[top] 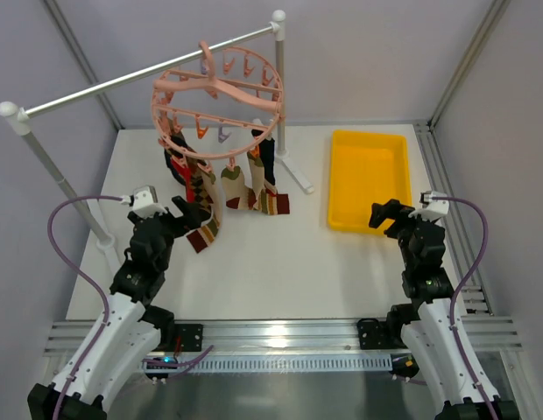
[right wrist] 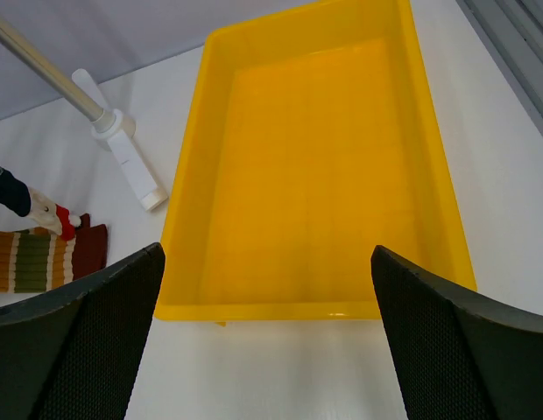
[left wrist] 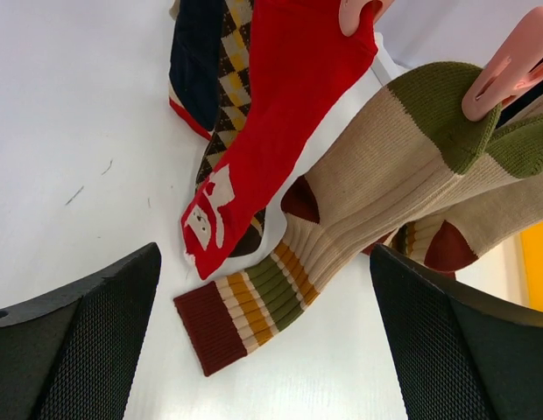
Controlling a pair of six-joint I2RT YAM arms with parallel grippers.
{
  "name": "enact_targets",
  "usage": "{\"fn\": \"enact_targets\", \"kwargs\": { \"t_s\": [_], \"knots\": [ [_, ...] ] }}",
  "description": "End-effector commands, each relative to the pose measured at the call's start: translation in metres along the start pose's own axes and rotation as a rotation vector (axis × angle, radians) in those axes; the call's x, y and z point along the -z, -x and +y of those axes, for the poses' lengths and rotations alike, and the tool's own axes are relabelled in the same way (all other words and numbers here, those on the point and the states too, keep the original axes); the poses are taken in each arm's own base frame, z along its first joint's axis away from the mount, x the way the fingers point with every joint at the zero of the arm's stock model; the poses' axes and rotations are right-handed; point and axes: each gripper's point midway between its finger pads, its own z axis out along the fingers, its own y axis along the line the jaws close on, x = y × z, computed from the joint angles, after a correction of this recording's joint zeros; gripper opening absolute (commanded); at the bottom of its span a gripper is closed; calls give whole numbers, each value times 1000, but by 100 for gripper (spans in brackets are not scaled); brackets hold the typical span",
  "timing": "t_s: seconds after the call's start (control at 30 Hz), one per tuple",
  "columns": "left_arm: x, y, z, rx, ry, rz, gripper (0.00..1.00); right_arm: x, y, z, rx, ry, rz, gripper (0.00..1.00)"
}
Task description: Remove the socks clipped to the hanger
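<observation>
The salmon-pink hanger [top: 217, 87] hangs from the grey rail, with small clips [left wrist: 508, 70] round its rings. Several socks [top: 229, 188] dangle from the clips, their lower ends hanging above the table. In the left wrist view I see a red sock [left wrist: 280, 114], a tan striped sock [left wrist: 368, 201] and a navy one [left wrist: 197, 61]. My left gripper [top: 188, 214] [left wrist: 264, 350] is open just in front of the socks, touching none. My right gripper [top: 385, 214] [right wrist: 267, 341] is open and empty before the yellow tray.
An empty yellow tray [top: 334, 179] [right wrist: 315, 166] lies at the right. The grey rail [top: 149, 74] rests on white posts, one foot [top: 293, 175] [right wrist: 123, 149] standing between the socks and the tray. Grey walls close in both sides.
</observation>
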Motion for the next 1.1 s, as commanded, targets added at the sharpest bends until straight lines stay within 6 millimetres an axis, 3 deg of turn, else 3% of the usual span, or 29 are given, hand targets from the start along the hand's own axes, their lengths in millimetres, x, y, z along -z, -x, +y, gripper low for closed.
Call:
{"fn": "enact_targets", "kwargs": {
  "t_s": [0.0,0.4,0.43,0.53,0.57,0.6,0.67,0.83,1.07],
  "knots": [
    [4,21,-5,7,-9,-58,100,0,14,7,3,25,-44,100],
    [5,23,-10,18,-44,-72,99,1,15,13,8,60,-54,100],
    [7,17,-13,5,-78,-63,100,2,16,14,9,69,-55,100],
    [15,24,-30,-6,-194,-114,100,2,17,20,19,104,-59,100],
    [20,16,-45,-17,-294,-93,100,3,15,25,22,132,-53,100],
    [25,24,-56,-5,-357,-128,100,2,11,26,24,145,-44,100],
    [33,18,-78,14,-484,-94,100,2,11,31,27,176,-43,100],
    [16,-10,-101,25,-540,10,99,-3,1,42,21,221,-2,100],
    [-24,-43,-97,-8,-365,47,100,1,1,52,37,240,0,100]
  ]
}}
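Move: The middle beige sock with the green toe hangs some 13 cm ahead of the left gripper and 11 cm to its right, a few centimetres lower. The left beige sock hangs about 11 cm ahead and 6 cm right, the red sock roughly 14 cm straight ahead. From the right gripper, that middle sock is about 37 cm left and 13 cm ahead; the yellow box's middle lies about 20 cm ahead, 2 cm right and 16 cm below. Swing the open left gripper about 11 cm right in front of the hanging socks towards the middle beige one, first rising and easing back slightly, then dropping to finish 3 cm lower, turning some 25 degrees clockwise as it goes. Meanwhile shift the open right gripper about 4 cm left towards the socks, turning it slightly counter-clockwise. ##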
